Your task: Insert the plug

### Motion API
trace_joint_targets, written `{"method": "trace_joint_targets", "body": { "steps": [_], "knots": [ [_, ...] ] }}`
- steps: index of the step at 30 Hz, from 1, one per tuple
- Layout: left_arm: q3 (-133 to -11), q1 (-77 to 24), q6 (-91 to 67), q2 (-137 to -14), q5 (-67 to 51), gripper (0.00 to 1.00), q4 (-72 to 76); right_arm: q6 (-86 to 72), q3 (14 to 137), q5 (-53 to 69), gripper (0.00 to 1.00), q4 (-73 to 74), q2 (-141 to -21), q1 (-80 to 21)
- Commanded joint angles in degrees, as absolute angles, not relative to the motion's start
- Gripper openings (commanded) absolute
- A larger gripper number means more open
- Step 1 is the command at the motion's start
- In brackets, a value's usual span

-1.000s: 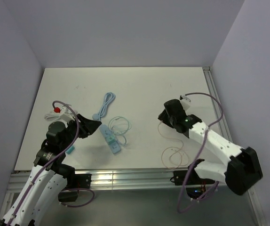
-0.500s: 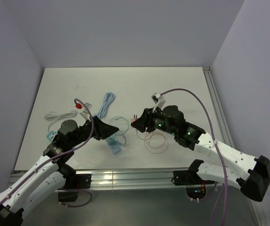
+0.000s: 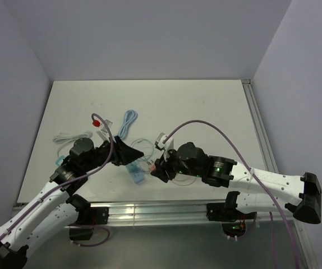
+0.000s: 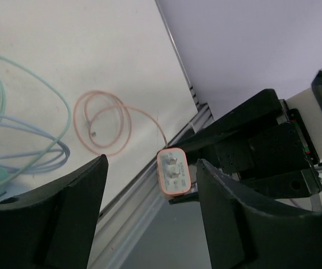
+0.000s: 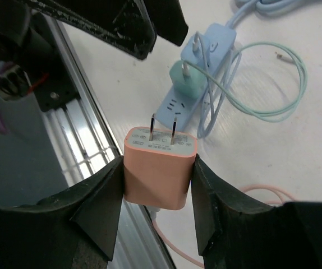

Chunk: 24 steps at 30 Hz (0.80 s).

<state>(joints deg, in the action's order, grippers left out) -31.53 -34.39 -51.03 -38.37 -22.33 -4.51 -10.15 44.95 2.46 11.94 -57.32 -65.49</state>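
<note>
My right gripper (image 5: 159,163) is shut on the pink plug (image 5: 160,168), gripping its two sides, with the two metal prongs pointing away toward the light blue power strip (image 5: 206,78). A green plug (image 5: 184,79) sits in that strip. From above, the pink plug (image 3: 151,166) hangs just right of the power strip (image 3: 136,173), near the table's front edge. My left gripper (image 3: 132,152) hovers over the strip's far end. In the left wrist view this left gripper (image 4: 151,163) stands open and empty, with the plug's pronged face (image 4: 174,172) visible beyond its fingers.
A pink cable (image 3: 179,171) trails from the plug in a loose coil. A teal cable loop (image 3: 145,147), a blue cable bundle (image 3: 128,121) and a white cable (image 3: 71,136) lie round the strip. The aluminium rail (image 3: 150,212) runs along the table's front edge.
My right arm has swung left across the table with the pink plug, ending beside the power strip. The left gripper has moved right over the strip and stayed open.
</note>
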Motion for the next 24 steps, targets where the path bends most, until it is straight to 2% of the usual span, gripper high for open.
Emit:
{"method": "trace_joint_targets", "body": {
  "steps": [1, 6, 13, 24],
  "knots": [
    [-32.52, -34.63, -49.04, -40.78, -29.69, 0.71, -7.39, -4.05, 47.28, -1.84, 0.00, 13.19, -58.53, -68.10],
    [-29.36, -34.72, -49.83, -42.98, -34.97, 0.74, -3.08, -2.37, 48.42, -3.60, 0.00, 12.39, -60.64, -71.01],
    [-28.30, -35.16, -49.31, -41.83, -36.29, 0.77, -1.94, -1.23, 50.19, -4.22, 0.00, 12.57, -62.67, -72.42],
    [-27.16, -38.85, -49.83, -45.61, -37.09, 0.72, 2.37, -0.70, 51.94, -5.10, 0.00, 13.18, -63.63, -73.12]
  ]
}}
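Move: The orange plug, held in the right fingers, is about 7 cm to the left hand's right, 3 cm back and 3 cm below. The power strip's middle lies some 4 cm ahead of the left hand, 3 cm to its left and 21 cm down. From the right hand, the left gripper's opening is about 7 cm left, 3 cm ahead and 3 cm up; the strip is roughly 9 cm ahead, 10 cm left and 18 cm below. Back and down, with some rightward drift, the left hand travels about 7 cm to the orange plug, swinging clockwise some 15 degrees and keeping its fingers wide open around the prong side. The right hand keeps its grip on the plug, sinking and drawing back slightly, then easing left towards the left fingers as its own fingertips dip a little. ##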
